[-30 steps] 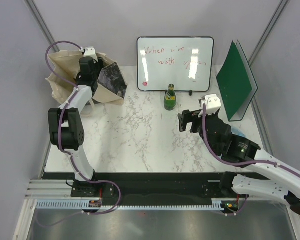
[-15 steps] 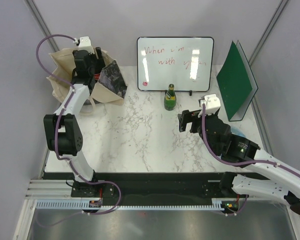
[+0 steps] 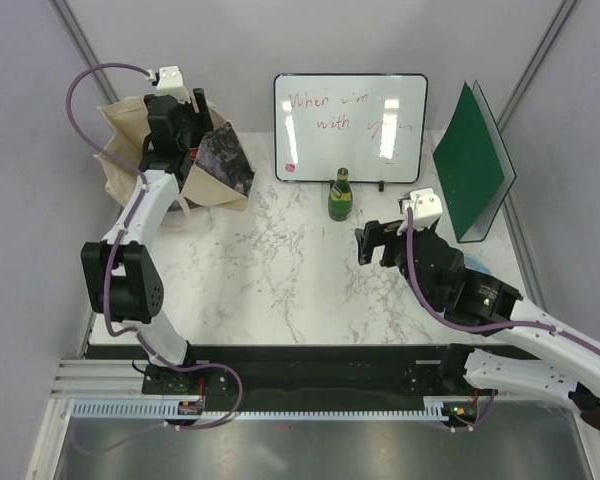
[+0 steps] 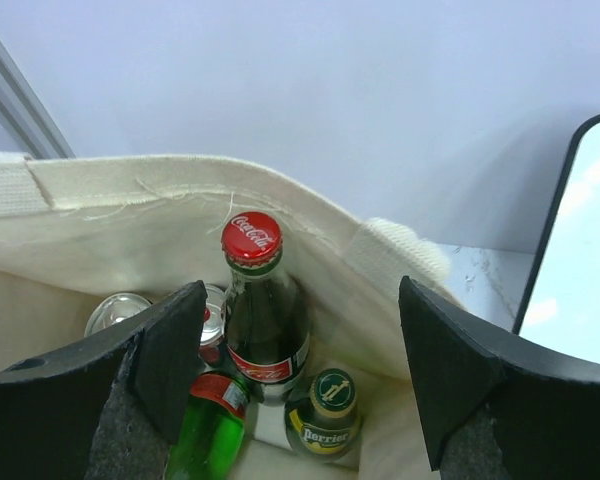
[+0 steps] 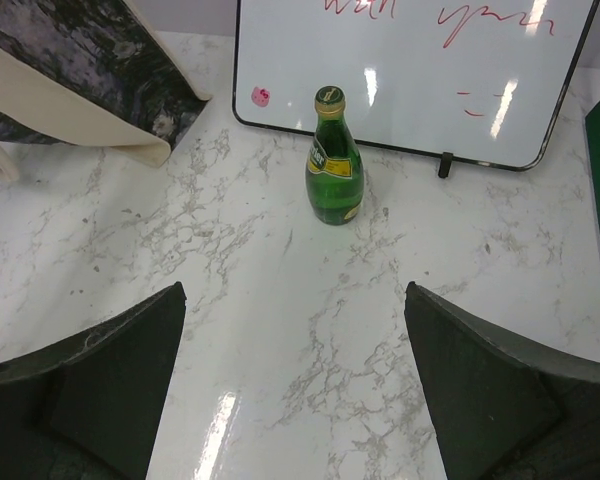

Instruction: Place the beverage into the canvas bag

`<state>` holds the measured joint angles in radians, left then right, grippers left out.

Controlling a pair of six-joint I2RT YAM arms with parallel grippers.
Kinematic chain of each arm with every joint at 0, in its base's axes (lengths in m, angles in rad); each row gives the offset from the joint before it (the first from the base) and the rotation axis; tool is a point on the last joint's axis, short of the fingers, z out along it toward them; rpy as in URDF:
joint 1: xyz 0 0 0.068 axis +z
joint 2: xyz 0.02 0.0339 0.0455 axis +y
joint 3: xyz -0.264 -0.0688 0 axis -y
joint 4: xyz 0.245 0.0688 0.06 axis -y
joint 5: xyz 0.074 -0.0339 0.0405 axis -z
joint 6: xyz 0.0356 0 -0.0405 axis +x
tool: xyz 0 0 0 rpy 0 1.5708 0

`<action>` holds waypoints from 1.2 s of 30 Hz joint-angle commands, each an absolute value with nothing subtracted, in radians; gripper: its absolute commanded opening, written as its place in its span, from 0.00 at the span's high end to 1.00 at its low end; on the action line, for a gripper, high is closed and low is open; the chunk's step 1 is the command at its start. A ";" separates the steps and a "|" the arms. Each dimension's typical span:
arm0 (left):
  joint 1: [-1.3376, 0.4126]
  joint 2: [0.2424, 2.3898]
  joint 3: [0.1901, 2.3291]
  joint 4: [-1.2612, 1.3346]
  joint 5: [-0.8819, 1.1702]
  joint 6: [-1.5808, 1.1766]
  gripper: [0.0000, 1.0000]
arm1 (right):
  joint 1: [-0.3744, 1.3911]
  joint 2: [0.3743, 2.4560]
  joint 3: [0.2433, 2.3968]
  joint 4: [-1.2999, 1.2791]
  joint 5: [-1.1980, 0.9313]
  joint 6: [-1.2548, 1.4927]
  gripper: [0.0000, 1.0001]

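The canvas bag (image 3: 120, 150) stands at the table's back left, its beige rim (image 4: 180, 190) in the left wrist view. Inside it stand a cola bottle (image 4: 265, 330) with a red cap, a small Perrier bottle (image 4: 325, 415), a green bottle (image 4: 205, 430) and a can (image 4: 115, 312). My left gripper (image 4: 300, 290) hovers open above the bag's mouth (image 3: 187, 118), touching no bottle. Another green Perrier bottle (image 5: 334, 165) stands on the marble in front of the whiteboard (image 3: 340, 195). My right gripper (image 5: 295, 290) is open and empty, a little short of it (image 3: 365, 243).
A whiteboard (image 3: 350, 125) with red writing leans at the back centre. A green folder (image 3: 472, 160) stands upright at the back right. The bag's dark printed side (image 3: 225, 160) faces the table's middle.
My left gripper has risen out of the bag's mouth and its jaws have spread wider; the cola bottle stays inside. The right arm has not moved.
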<state>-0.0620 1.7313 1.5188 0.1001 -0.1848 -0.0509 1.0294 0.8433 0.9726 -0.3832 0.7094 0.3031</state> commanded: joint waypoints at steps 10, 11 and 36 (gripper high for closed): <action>-0.104 1.554 1.586 -0.089 -0.236 -0.066 0.13 | 1.025 0.813 1.022 -0.433 0.654 0.388 0.02; -0.112 1.540 1.588 -0.127 -0.233 -0.069 0.14 | 1.025 0.811 1.023 -0.437 0.652 0.394 0.02; -0.747 1.788 1.508 -0.060 -0.222 -0.086 0.15 | 1.026 0.652 1.097 -0.525 0.626 0.379 0.02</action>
<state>-0.7353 1.7061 1.4750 -0.1429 -0.1947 -0.0586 1.0294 0.6636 1.0603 -0.5159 0.6220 0.3954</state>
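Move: The Perrier bottle, the last drink on the table, stands about 36 cm right of the left hand, some 7 cm nearer the base and 21 cm below. The canvas bag's middle is roughly 2 cm back, 2 cm left and 16 cm under that hand; the whiteboard's middle lies some 13 cm beyond the bottle and 2 cm right of it. From the right hand the bottle is about 26 cm ahead, 6 cm left, 21 cm below. The open left hand swings some 30 cm right, 15 back, towards the Perrier bottle, rising then sinking; right rises. ##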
